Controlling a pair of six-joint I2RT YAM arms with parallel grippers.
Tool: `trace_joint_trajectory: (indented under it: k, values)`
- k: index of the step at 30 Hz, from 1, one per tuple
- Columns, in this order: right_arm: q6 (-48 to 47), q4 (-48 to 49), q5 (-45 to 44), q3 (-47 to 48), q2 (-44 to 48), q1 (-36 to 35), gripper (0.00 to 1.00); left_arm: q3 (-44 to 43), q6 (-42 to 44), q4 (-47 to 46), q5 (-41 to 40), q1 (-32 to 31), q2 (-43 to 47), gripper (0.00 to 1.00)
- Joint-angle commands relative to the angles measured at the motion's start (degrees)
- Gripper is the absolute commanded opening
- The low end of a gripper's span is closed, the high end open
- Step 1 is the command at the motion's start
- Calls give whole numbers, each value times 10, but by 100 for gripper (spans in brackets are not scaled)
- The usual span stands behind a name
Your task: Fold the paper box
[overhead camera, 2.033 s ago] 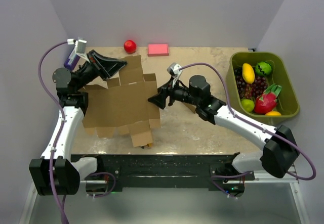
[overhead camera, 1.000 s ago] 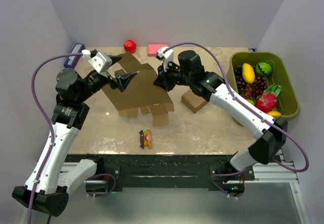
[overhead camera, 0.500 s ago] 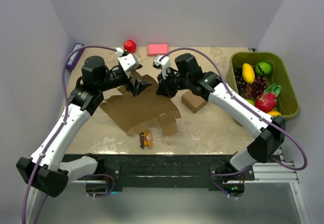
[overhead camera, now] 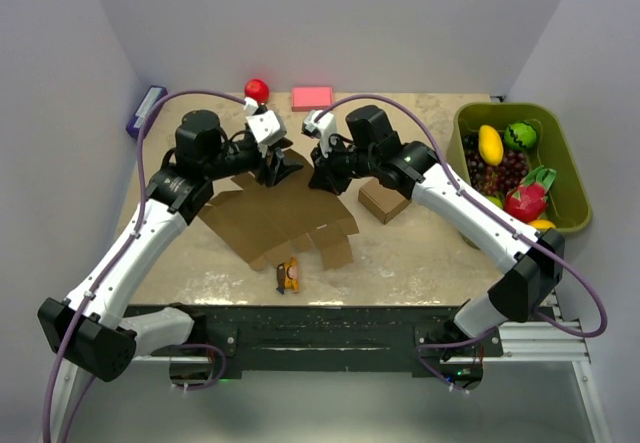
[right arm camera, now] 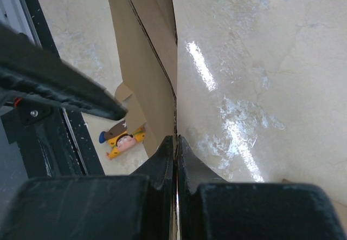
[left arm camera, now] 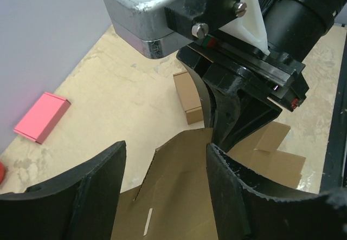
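Note:
The paper box (overhead camera: 270,218) is a flat brown cardboard cut-out held up off the table by one edge. My right gripper (overhead camera: 318,177) is shut on that lifted edge. In the right wrist view the right gripper (right arm camera: 174,140) pinches the thin sheet (right arm camera: 143,66) edge-on. My left gripper (overhead camera: 284,169) is right beside it. In the left wrist view the left gripper (left arm camera: 165,148) stands open astride a raised flap (left arm camera: 179,191), with a gap on each side. Just beyond the flap is the right gripper (left arm camera: 230,115).
A small squarish cardboard box (overhead camera: 383,201) sits right of the sheet. A toy figure (overhead camera: 288,275) lies near the front edge. At the back are a red ball (overhead camera: 257,90) and a pink block (overhead camera: 312,98). A green bin (overhead camera: 520,109) of fruit stands at the right.
The sheet turned and tilted, still held up in the air. My left gripper moved right, up to the lifted edge beside the right gripper, and its jaws opened.

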State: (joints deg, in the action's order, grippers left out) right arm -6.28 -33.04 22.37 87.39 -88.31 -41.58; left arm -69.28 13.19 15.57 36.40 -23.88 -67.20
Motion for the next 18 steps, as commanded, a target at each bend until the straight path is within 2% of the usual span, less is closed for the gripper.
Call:
trace_joint_trajectory:
  k: [1, 4, 6, 7, 9, 10, 11, 12, 13, 15, 16, 18]
  values:
    - [-8, 3, 14, 12, 24, 0, 0, 2, 12, -13, 4, -10, -5, 53]
    - [-7, 3, 1, 11, 25, 0, 0, 9, 13, -18, 2, -15, -4, 31]
    - [-5, 3, -10, 11, 26, 0, 0, 12, 16, -18, -4, -19, -5, 21]
    - [0, 7, -24, 12, 28, 0, 0, 14, 17, -19, -5, -21, -6, 13]
    - [8, 14, -40, 10, 29, 1, 0, 16, 21, -18, -12, -23, -6, 6]
    - [19, 22, -51, 9, 30, 1, 4, 17, 23, -19, -16, -23, -6, 1]
    - [25, 27, -70, 9, 32, 2, 16, 17, 24, -20, -20, -22, -5, 0]
    - [31, 31, -77, 9, 33, 5, 23, 17, 25, -22, -35, -22, -4, 0]
    - [45, 42, -82, 8, 35, 7, 41, 18, 25, -29, -46, -23, -1, 0]
    - [58, 53, -95, 6, 40, 18, 57, 19, 20, -40, -94, -22, 5, 0]
    - [83, 62, -101, 4, 43, 20, 70, 20, 17, -55, -114, -23, 8, 0]
    - [114, 71, -114, 3, 56, 31, 77, 23, 11, -77, -166, -23, 20, 0]
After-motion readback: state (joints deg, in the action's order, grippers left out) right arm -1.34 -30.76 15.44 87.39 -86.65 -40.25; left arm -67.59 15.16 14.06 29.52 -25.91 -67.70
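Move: The upper edge of the paper box already stands between my open left fingers, about 1 cm to the right of that hand and 1 cm below it. My right hand still pinches the same edge; the spot for my left fingers lies about 4 cm to its left, 2 cm ahead and 3 cm up. From my left hand the brown carton is some 8 cm ahead, 24 cm right and 27 cm below; the candy toy is about 13 cm back, 2 cm left and 28 cm below. I close my left fingers on the paper box's upper edge beside my right grip, easing that hand about 1 cm down and slightly right, then drawing it forward. Once the left pinch is shut I open my right fingers and back that hand off some 3 cm, forward with some up and right, turning about 10 degrees clockwise, its spread fingers still straddling the board. ##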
